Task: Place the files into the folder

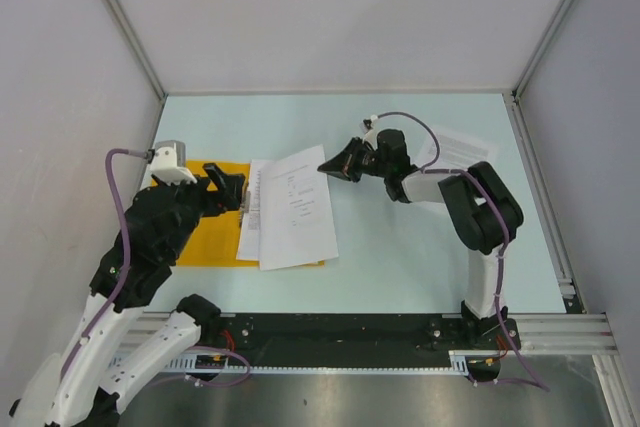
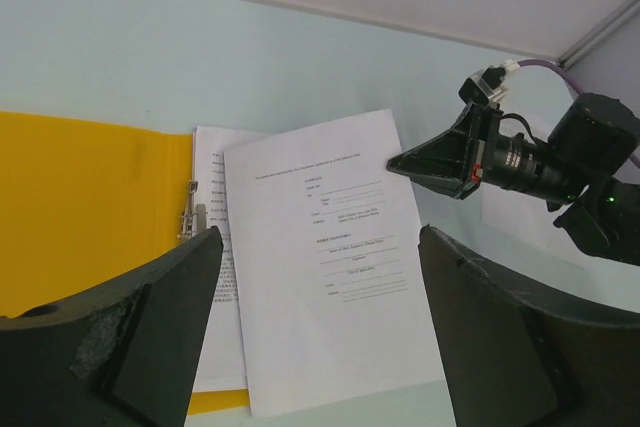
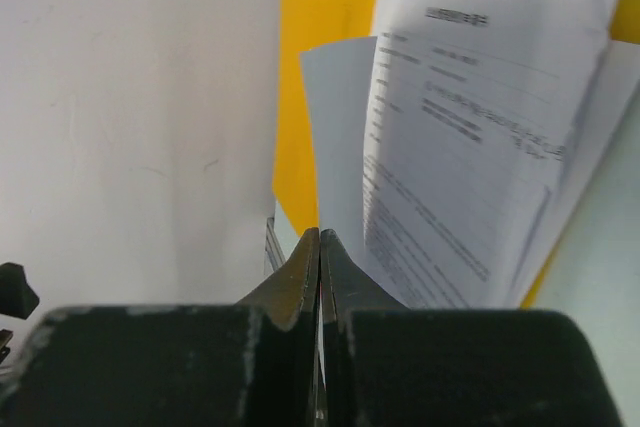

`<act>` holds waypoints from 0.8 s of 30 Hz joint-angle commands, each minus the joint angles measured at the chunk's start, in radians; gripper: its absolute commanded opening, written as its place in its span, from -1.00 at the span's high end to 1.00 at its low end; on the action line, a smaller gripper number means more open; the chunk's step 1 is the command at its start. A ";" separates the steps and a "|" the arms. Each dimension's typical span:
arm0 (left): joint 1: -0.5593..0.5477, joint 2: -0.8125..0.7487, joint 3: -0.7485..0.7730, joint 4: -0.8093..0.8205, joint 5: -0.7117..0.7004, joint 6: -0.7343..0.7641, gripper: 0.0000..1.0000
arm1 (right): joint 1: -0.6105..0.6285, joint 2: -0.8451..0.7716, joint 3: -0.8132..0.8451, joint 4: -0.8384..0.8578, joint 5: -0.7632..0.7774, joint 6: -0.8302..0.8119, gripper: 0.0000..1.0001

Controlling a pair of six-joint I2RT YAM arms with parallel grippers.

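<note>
The orange-yellow folder [image 1: 200, 237] lies open at the left of the table, a metal clip [image 2: 190, 212] at its spine. Two white printed files [image 1: 298, 209] lie overlapping on its right half, the top sheet [image 2: 335, 257] skewed over the lower one [image 2: 215, 247]. Another sheet [image 1: 458, 144] lies at the back right, partly under the right arm. My left gripper [image 1: 241, 193] hovers open over the folder's spine, nothing between its fingers [image 2: 130, 337]. My right gripper [image 1: 330, 165] is shut and holds up the top sheet by its far right corner. In the right wrist view it [image 3: 319, 235] points at the files [image 3: 470, 147] and folder [image 3: 312, 97].
Grey walls enclose the table on the left, back and right. An aluminium rail [image 1: 545, 207] runs along the right edge. The arm bases stand on the black bar [image 1: 340, 332] at the near edge.
</note>
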 commanded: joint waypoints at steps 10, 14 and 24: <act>0.006 0.025 -0.067 0.085 0.065 0.010 -0.72 | -0.011 0.128 0.019 0.107 0.100 -0.015 1.00; 0.008 0.020 -0.090 0.097 0.077 -0.002 -0.72 | 0.001 0.131 0.019 0.104 0.147 0.017 1.00; 0.009 0.002 -0.076 0.083 0.075 0.021 -0.72 | 0.033 0.154 0.027 0.109 0.188 0.051 1.00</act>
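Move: The right hand pinches a file by its far right edge; the stack of files on the folder's right half is centred about 8 cm to its left, 6 cm back and 9 cm below. At that level, the folder's metal clip is some 18 cm left and 4 cm back. From the left hand, the stack is roughly 9 cm ahead, 8 cm right and 27 cm below. Pinch kept, the right hand lowers the file about 6 cm onto the stack, edging forward; left sinks too. ##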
